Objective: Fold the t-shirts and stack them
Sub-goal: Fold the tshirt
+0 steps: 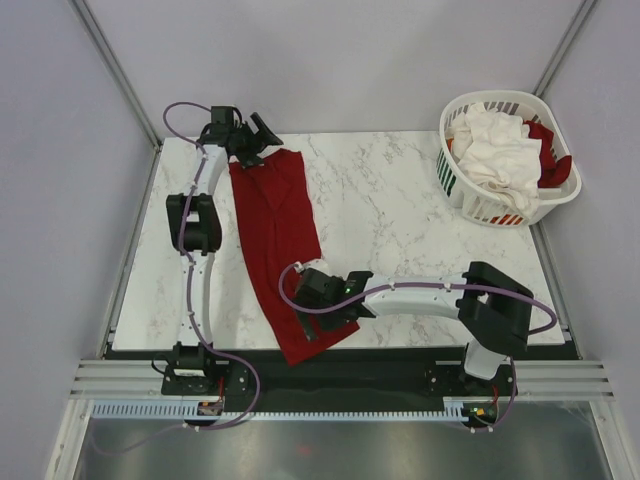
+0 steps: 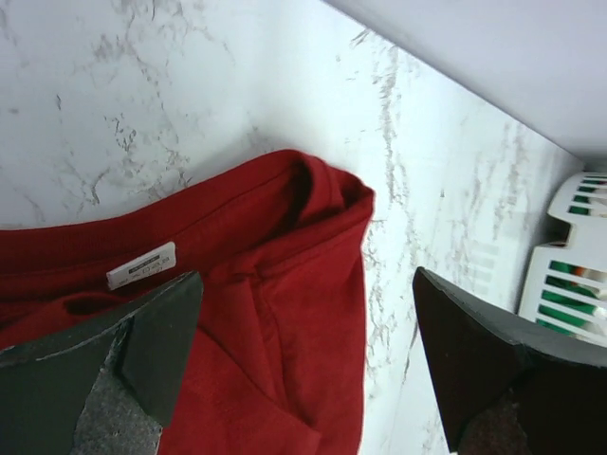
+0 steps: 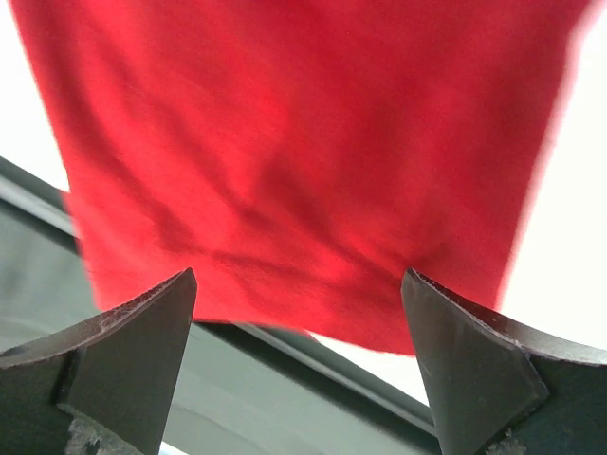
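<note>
A dark red t-shirt (image 1: 280, 230) lies on the marble table as a long narrow strip running from back left to the front edge. Its near end hangs slightly over that edge. My left gripper (image 1: 258, 135) is open over the far collar end. In the left wrist view the left gripper (image 2: 305, 275) spans the collar of the red t-shirt (image 2: 285, 284), beside a white label (image 2: 140, 265). My right gripper (image 1: 325, 320) is open above the near hem. In the right wrist view the right gripper (image 3: 299, 275) holds nothing, and the red t-shirt (image 3: 303, 142) lies below it.
A white slotted basket (image 1: 520, 97) stands at the back right corner and holds a crumpled white t-shirt (image 1: 495, 150) and a red one (image 1: 555, 165). The basket (image 2: 574, 275) also shows at the right of the left wrist view. A dark strip (image 1: 400, 352) borders the table's front edge.
</note>
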You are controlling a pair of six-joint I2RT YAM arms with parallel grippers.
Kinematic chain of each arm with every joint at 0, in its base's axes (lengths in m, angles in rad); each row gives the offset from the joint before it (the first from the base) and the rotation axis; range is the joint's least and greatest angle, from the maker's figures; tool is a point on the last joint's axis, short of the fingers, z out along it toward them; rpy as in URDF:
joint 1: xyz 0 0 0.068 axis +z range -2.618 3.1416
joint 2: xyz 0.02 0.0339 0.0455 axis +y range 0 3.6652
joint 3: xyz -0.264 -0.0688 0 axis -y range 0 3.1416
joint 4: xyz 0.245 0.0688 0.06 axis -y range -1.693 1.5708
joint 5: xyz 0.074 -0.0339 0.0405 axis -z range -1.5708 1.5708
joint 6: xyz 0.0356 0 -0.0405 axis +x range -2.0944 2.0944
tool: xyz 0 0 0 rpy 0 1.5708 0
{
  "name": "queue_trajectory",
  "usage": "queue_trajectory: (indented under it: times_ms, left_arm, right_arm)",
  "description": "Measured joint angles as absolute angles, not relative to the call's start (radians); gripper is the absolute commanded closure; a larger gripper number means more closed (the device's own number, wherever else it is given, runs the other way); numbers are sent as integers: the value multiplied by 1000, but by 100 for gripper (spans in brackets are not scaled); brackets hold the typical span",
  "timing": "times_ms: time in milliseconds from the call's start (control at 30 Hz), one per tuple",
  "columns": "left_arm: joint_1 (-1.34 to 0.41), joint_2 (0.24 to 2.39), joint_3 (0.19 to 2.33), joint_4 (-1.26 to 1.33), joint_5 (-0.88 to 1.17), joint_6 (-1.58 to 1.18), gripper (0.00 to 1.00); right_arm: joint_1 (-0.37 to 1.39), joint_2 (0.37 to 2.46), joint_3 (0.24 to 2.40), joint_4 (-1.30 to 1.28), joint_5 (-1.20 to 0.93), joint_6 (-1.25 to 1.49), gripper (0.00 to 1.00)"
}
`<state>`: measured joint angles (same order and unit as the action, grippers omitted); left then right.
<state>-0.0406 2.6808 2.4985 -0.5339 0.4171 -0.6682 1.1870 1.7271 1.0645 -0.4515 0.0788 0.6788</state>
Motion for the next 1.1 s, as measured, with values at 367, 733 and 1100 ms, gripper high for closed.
queue_trajectory:
  times_ms: [367, 733, 1100]
  left_arm:
    - [-7, 2307, 2361, -489, 476, -585, 0]
    - [-9, 1481, 1460, -480, 395, -517, 0]
    - [-102, 1156, 989, -603, 368, -498, 0]
  right_arm:
    - [1098, 1694, 1348, -645, 199, 569, 2]
    - [613, 2229, 2159, -627, 9, 413, 5]
    - [486, 2700, 2480, -436, -180, 511, 4]
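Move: Both hands are open just over opposite ends of the red shirt strip. The left hand's goal, the near end, lies some 54 cm back and 13 cm right, about 6 cm below; the far right corner is 2 cm ahead and 7 cm right of it. For the right hand that far corner is about 48 cm ahead, 3 cm left and 2 cm lower; its near right corner is 7 cm right, the table's near edge 4 cm back. Heading for the shirt's far right corner, the right hand arcs forward about 45 cm, rising some 15 cm on the way and sinking low beside the right edge as its wrist rolls and turns clockwise; contact can't be seen. The left hand lifts steeply, swings back towards the near end and sinks partway, staying high. Both grippers stay open. ##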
